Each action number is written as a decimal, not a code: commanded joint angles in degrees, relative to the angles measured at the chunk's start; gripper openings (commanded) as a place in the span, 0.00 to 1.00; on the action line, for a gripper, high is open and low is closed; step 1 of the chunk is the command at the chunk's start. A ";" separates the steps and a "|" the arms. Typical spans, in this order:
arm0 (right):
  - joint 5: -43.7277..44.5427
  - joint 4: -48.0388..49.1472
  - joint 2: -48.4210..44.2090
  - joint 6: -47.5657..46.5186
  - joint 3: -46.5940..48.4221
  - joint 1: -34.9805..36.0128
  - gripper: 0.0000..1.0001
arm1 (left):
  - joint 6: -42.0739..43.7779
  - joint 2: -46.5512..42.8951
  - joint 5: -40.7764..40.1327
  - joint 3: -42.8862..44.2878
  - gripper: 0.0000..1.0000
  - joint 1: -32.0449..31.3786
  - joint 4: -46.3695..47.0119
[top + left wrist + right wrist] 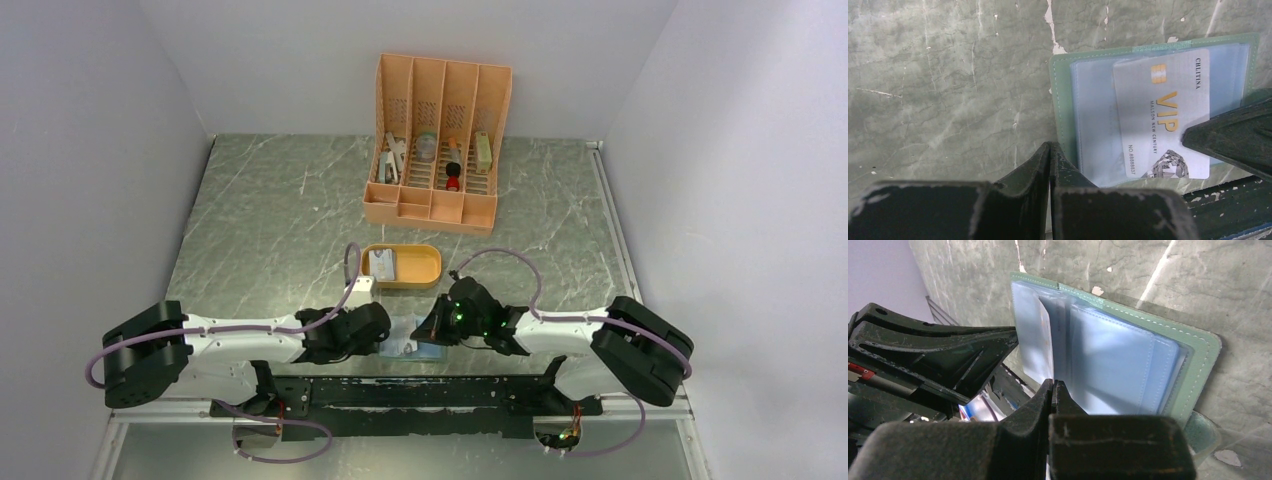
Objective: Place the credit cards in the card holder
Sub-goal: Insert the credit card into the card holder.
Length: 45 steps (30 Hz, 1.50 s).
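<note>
The card holder lies open at the near table edge, grey-green with clear blue-tinted pockets. A pale VIP credit card lies along its pocket page. My left gripper is shut, its tips at the holder's left border, nothing visible between them. My right gripper is shut too, its tips pinching the edge of the VIP card. In the left wrist view its dark finger rests over the card's right side. From above, both grippers flank the holder. Another card lies in the oval tray.
The orange oval tray sits just beyond the grippers. A tall orange slotted organizer with small items stands at the back. White walls close in both sides. The black rail with the arm bases runs along the near edge.
</note>
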 commanded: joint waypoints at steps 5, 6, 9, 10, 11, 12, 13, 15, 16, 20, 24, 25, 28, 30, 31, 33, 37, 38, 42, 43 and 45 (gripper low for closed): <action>1.83 1.49 1.88 3.09 -2.67 0.94 0.00 | -1.98 0.50 4.91 -2.48 0.08 -0.28 2.24; 1.58 1.72 2.27 2.97 -2.50 1.00 0.00 | -2.11 0.46 5.04 -2.59 0.08 -0.28 2.41; 0.52 1.78 3.59 2.28 -1.35 1.61 0.00 | -2.25 0.68 5.27 -2.61 0.08 -0.31 2.92; 0.05 1.76 3.91 1.89 -0.87 1.71 0.00 | -2.28 0.77 5.27 -2.45 0.08 -0.35 2.93; -0.34 1.44 4.13 1.56 -0.43 1.77 0.00 | -2.30 0.82 5.19 -2.43 0.08 -0.36 2.86; -0.50 1.06 4.10 1.18 -0.03 1.93 0.00 | -2.28 0.82 5.11 -2.28 0.08 -0.35 2.77; -0.59 0.63 3.88 0.85 0.25 1.99 0.00 | -2.26 0.72 5.03 -2.25 0.08 -0.36 2.63; -0.73 -0.46 3.03 0.16 0.69 2.07 0.00 | -2.25 0.32 4.82 -2.27 0.08 -0.35 2.35; -0.69 -1.12 2.54 -0.20 1.00 2.02 0.04 | -2.23 0.06 4.70 -2.30 0.08 -0.35 2.21; -1.48 -3.20 2.35 -1.61 2.65 2.02 0.33 | -2.25 -0.81 4.31 -2.46 0.08 -0.39 1.70; -2.75 -4.65 4.36 -2.69 4.35 2.24 0.46 | -2.34 -1.18 4.63 -2.61 0.07 -0.40 2.02; -2.85 -4.94 4.83 -2.95 4.72 2.39 0.47 | -2.34 -1.19 4.83 -2.64 0.07 -0.38 2.26; -2.90 -5.98 5.52 -3.38 5.93 2.83 0.48 | -2.29 -1.36 5.24 -2.71 0.07 -0.36 2.83; -3.05 -6.50 6.15 -3.78 6.85 3.18 0.49 | -2.18 -1.73 5.60 -2.76 0.07 -0.36 3.28; -3.08 -6.78 6.55 -3.91 7.26 3.40 0.49 | -2.09 -1.91 5.76 -2.81 0.07 -0.35 3.54; -3.39 -6.87 7.51 -4.10 8.19 3.84 0.49 | -1.95 -2.43 6.11 -2.98 0.06 -0.43 4.06; -3.76 -7.07 9.41 -4.29 9.56 4.40 0.49 | -1.83 -3.69 6.71 -3.61 0.05 -0.50 5.25; -3.70 -7.17 9.68 -4.29 9.83 4.44 0.49 | -1.82 -4.00 6.90 -3.78 0.05 -0.45 5.51; -3.01 -7.63 10.41 -4.37 10.79 4.75 0.49 | -1.86 -4.87 7.22 -4.54 0.05 -0.44 6.12; -2.65 -8.06 10.58 -4.57 11.31 4.94 0.49 | -1.86 -5.10 7.28 -4.77 0.05 -0.45 6.31; -0.51 -10.73 10.65 -5.45 13.21 5.85 0.49 | -2.05 -5.38 6.91 -4.70 0.05 -0.51 5.73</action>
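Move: My right fingers already pinch the VIP card by its right edge; the middle of the left pocket it is going into lies about 4 cm left of that hand, 1 cm ahead and 1 cm below. The holder's right page is centred some 3 cm to this hand's right, level with it fore and aft, and the yellow tray about 15 cm ahead and 3 cm left. From my left hand, at the holder's left edge, the same pocket middle is about 4 cm right and 1 cm ahead. With my right hand I dip slightly and ease the pinched card left, let go of it and open the fingers about halfway, then carry on left with one finger against its right edge, pushing it deeper into the pocket: about 3 cm left and nearly 2 cm back in all, turning some 10 degrees counter-clockwise. My left hand keeps its shut fingertips at the holder's left edge and drifts about 1 cm back. ##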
